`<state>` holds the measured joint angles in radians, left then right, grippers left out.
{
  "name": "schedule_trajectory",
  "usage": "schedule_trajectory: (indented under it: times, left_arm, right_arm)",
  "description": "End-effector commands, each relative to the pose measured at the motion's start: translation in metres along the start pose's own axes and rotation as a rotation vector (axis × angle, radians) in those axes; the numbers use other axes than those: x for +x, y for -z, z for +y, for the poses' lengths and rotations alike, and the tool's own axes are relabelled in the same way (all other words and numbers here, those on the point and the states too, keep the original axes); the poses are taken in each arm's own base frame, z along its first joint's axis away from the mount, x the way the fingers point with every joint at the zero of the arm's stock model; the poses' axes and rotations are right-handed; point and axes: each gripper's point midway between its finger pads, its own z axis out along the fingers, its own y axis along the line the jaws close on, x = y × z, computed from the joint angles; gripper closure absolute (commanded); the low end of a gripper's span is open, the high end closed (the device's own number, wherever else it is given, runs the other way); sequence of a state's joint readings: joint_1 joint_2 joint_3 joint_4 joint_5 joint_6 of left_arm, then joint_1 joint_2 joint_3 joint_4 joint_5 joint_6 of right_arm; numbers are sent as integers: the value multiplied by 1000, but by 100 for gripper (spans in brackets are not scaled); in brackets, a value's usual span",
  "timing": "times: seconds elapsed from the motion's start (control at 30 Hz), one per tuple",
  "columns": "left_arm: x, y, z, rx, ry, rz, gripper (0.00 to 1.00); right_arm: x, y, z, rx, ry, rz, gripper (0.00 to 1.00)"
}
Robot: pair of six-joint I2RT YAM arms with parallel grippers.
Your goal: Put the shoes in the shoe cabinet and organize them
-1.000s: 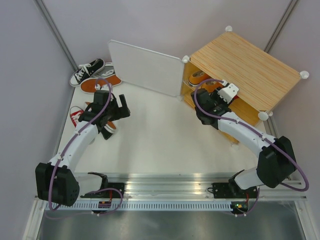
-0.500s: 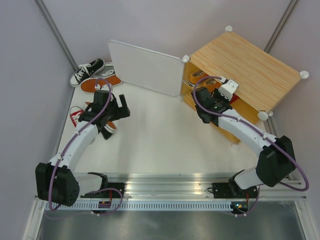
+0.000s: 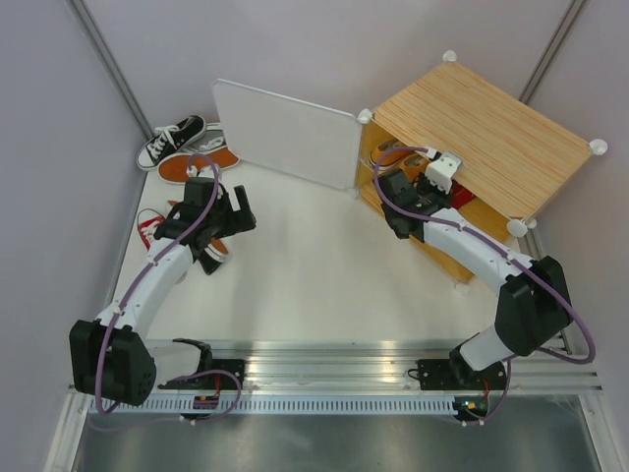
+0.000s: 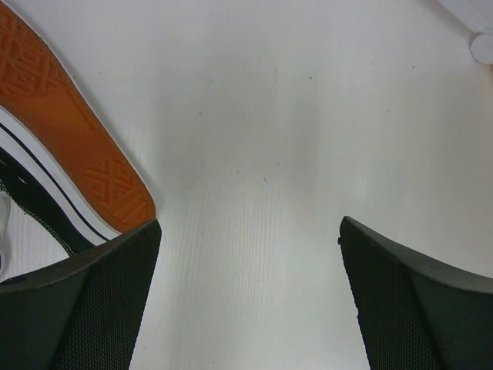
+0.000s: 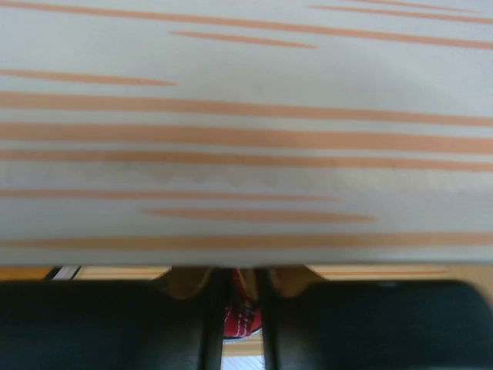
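Note:
The shoe cabinet [image 3: 491, 138] stands at the back right with its white door [image 3: 285, 133] swung open. My right gripper [image 3: 425, 187] reaches into the cabinet's front, under the wooden top. In the right wrist view its fingers [image 5: 241, 277] leave only a thin slit, and a red shoe [image 5: 243, 322] shows through it, further in. An orange shoe [image 3: 386, 153] lies on the upper shelf. My left gripper [image 3: 221, 231] hangs open over the white floor [image 4: 262, 154]. Beside its left finger, a black shoe [image 4: 69, 146] lies on its side, orange sole showing.
More shoes lie at the back left: a black one [image 3: 172, 140], a grey one [image 3: 211, 141], an orange one [image 3: 197, 164]. A red one [image 3: 149, 226] lies by the left wall. A wood-grain panel [image 5: 246, 139] fills the right wrist view.
My right gripper has closed from about a third open to a thin slit and shifted slightly left and further into the cabinet. The left arm has not moved.

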<state>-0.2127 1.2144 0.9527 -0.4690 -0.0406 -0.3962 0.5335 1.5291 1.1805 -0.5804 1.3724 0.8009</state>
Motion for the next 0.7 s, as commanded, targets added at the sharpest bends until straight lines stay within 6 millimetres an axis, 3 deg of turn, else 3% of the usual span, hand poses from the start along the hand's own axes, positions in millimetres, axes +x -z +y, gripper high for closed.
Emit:
schedule_trajectory:
  times: [0.0,0.07,0.17,0.33,0.67]
  left_arm:
    - [-17,8,-11,40,30,-47,0]
    - [-17,8,-12,42,28,-46,0]
    - [-17,7,-12,42,30,-44,0]
    - [-18,7,-13,47,29,-42,0]
    - [-18,8,-12,42,28,-44,0]
  right_arm:
    - [-4,-1,8,-43,-95,31,72]
    - [-10,2,7,-76,-130,36,58]
    - [-22,7,5,-124,-192,39,47]
    - [-22,11,2,-147,-241,61,44]
    - [7,7,-8,-91,-205,93,43]
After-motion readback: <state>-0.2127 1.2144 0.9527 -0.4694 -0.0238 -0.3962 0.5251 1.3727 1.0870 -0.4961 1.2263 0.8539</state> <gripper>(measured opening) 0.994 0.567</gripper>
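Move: The red shoe on the cabinet's upper shelf, toe outward, has its middle roughly 5 cm ahead of the right hand, 7 cm to its right and 7 cm below. The nearer orange shoe lies some 9 cm ahead, 1 cm right and 7 cm down; the farther one about 12 cm ahead, 5 cm left and 7 cm down. From the left hand the red shoe is about 46 cm right, 8 cm ahead and nearly level. Above the toe of the red shoe, the right hand's almost shut fingers spread to a little over half open, still reaching in under the cabinet's top. The hand stays nearly in place, rising about 1.5 cm and sinking back by 1 cm while easing back about 1 cm, and its wrist rolls some 10 degrees with the fingertips dipping slightly. Contact with the shoe can't be seen. ##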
